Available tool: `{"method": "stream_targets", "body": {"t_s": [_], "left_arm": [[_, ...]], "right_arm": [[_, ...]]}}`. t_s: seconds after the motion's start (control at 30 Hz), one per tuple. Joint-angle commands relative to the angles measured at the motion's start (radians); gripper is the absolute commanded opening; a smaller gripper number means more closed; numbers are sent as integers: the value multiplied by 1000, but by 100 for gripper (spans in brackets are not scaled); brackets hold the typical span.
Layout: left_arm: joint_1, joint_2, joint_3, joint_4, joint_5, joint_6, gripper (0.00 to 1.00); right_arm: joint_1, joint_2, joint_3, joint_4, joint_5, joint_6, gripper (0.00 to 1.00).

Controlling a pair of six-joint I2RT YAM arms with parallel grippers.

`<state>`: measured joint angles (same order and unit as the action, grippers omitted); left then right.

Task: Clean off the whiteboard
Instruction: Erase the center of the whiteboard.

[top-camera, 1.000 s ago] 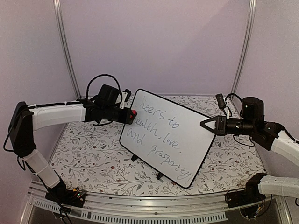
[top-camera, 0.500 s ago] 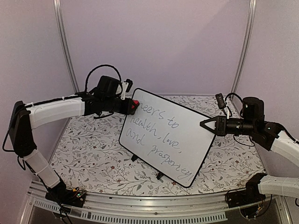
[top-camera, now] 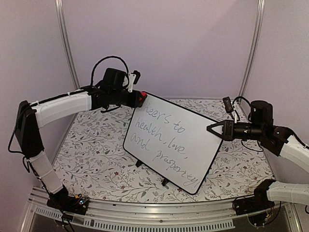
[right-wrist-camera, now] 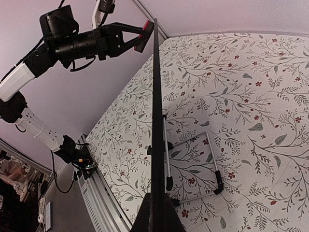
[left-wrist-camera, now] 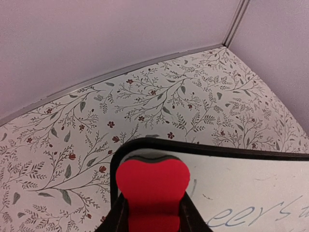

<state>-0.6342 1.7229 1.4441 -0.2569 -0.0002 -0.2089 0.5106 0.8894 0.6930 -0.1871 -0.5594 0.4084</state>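
Note:
The whiteboard [top-camera: 174, 142] stands tilted on its wire legs, with dark cursive lines across its face. My left gripper [top-camera: 139, 99] is shut on a red eraser [top-camera: 142, 98], which presses on the board's top left corner. In the left wrist view the eraser [left-wrist-camera: 152, 180] covers that corner of the whiteboard [left-wrist-camera: 251, 188], just left of the first written word. My right gripper [top-camera: 211, 129] is shut on the board's right edge. The right wrist view shows the whiteboard [right-wrist-camera: 157, 111] edge-on, running into my right gripper [right-wrist-camera: 157, 212].
The floral tablecloth [top-camera: 91, 159] covers the table. The board's wire stand [right-wrist-camera: 212, 166] rests on the cloth behind it. Lilac walls and metal posts [top-camera: 67, 48] close in the back and sides. An aluminium rail [top-camera: 154, 217] runs along the near edge.
My left gripper has carried the red eraser up and slightly right along the board's left edge to the top corner. The right arm and the board have not moved.

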Motion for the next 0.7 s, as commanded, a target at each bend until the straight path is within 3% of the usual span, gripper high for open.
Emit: {"method": "stream_targets", "body": {"t_s": [0.0,0.67], "left_arm": [[19,4,-11,-10,18,13,9],[0,-45,-312,54,51,-146,5]], "right_arm": [[16,5,10,-26,-25,-125,0],[17,0,10,-29,-22,-128,0]]}}
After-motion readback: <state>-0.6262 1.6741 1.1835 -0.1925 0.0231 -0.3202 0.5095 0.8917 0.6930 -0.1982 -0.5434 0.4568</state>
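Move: The eraser in the left fingers is at the board's upper left corner; the left margin just above "health" lies about 8 cm below, 3 cm back and 2 cm to the left. What remains of "Cheers" is roughly 4 cm back, 5 cm right and 7 cm down; "health" is some 7 back, 4 right and 13 down. From the right hand on the board's right edge, that margin lies about 36 cm left, 9 cm ahead and 1 cm higher. From the upper left corner the left hand draws the red eraser about 8 cm down the board's left margin, coming back some 3 cm and slightly to the left as it follows the board's slope and left edge, with the pad kept against the surface. Its wrist tips about 10 degrees further down and the fingers keep their hold on the eraser, while the right hand stays in place, still pinching the board's right edge to brace it. ##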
